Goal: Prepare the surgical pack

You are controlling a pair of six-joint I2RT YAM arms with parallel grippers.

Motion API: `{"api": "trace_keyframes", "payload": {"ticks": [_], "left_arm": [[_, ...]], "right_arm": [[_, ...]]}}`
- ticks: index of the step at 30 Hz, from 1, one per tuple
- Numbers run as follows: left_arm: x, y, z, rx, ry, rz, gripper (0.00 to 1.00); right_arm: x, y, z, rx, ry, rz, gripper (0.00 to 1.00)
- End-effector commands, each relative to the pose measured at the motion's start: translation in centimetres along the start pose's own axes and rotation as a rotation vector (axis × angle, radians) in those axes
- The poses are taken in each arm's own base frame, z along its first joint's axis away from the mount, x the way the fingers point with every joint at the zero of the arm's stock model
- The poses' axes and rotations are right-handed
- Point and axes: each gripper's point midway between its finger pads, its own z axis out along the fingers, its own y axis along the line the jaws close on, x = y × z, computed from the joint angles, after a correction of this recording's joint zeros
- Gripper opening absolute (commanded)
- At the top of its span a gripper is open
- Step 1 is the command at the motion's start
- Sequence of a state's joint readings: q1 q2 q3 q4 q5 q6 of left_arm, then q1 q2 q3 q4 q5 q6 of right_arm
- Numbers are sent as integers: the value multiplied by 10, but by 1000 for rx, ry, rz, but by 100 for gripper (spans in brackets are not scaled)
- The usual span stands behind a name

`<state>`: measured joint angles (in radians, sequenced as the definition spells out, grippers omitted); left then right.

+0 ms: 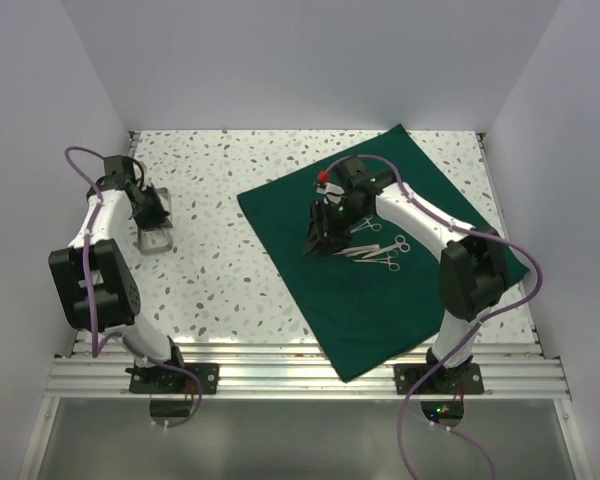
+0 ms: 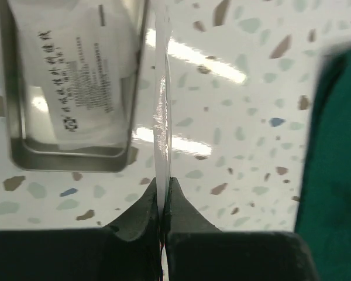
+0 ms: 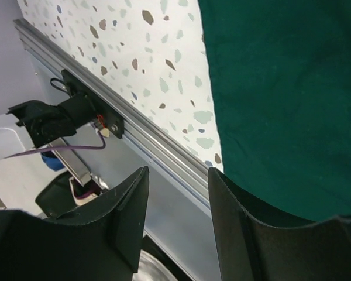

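Note:
The dark green drape (image 1: 380, 290) of the surgical pack lies spread flat on the right half of the table. Silver instruments (image 1: 382, 252) rest on it near its middle. My right gripper (image 1: 320, 236) hangs just left of them, jaws open (image 3: 176, 172) with nothing between them. At the far left, my left gripper (image 1: 148, 208) hovers over the small steel tray (image 1: 158, 246). The left wrist view shows it (image 2: 162, 180) shut on a thin white packet (image 2: 162, 111) seen edge-on. Another white packet (image 2: 76, 76) lies inside the tray (image 2: 64, 159).
An aluminium rail (image 1: 300, 372) runs along the table's near edge, and both arm bases are bolted to it. White walls close in the left, back and right sides. Speckled tabletop (image 1: 220, 270) separates the tray from the drape.

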<state>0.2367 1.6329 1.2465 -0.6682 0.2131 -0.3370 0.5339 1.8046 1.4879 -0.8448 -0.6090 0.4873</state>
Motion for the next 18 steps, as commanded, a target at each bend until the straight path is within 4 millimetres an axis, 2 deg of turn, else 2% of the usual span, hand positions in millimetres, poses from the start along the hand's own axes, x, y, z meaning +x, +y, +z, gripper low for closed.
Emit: {"api": "trace_keyframes", "payload": {"ticks": [1, 3, 8, 13, 18], "left_arm": [[14, 41, 11, -110, 101, 85, 0], [16, 47, 22, -98, 147, 73, 0], [-2, 56, 27, -110, 130, 48, 0], [-10, 64, 33, -101, 133, 20, 0], [-21, 60, 36, -88, 123, 8, 0]], "right_arm": [[-1, -5, -10, 4, -15, -37, 49], [-3, -7, -11, -18, -20, -33, 49], [-5, -15, -13, -39, -23, -11, 49], [-8, -26, -16, -54, -24, 10, 49], [-13, -30, -16, -64, -21, 21, 48]]}}
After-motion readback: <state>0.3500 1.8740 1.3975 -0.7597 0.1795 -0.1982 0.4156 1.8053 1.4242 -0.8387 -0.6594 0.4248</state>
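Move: Some 5 cm to the left of the left hand, 4 cm ahead and 10 cm below, is the middle of the tray this hand's white pouch is being taken to. The pouch already in the tray lies about 3 cm ahead and 5 cm left. For the right hand, the tweezers lie about 12 cm right, 1 cm ahead and 14 cm below; the upper scissors are 6 cm beyond them and 2 cm farther right, the clamp 3 cm nearer and 6 cm farther right. Swinging left and sinking about 6 cm, the left hand brings its gripped pouch in over the tray, its fingers tipping some 10 degrees steeper. It backs off slightly at first, then comes forward again, rising about a centimetre as it slides on left, fingers kept shut. The right hand, empty and half open, travels about 4 cm right, slightly forward and down, towards the tweezers. ##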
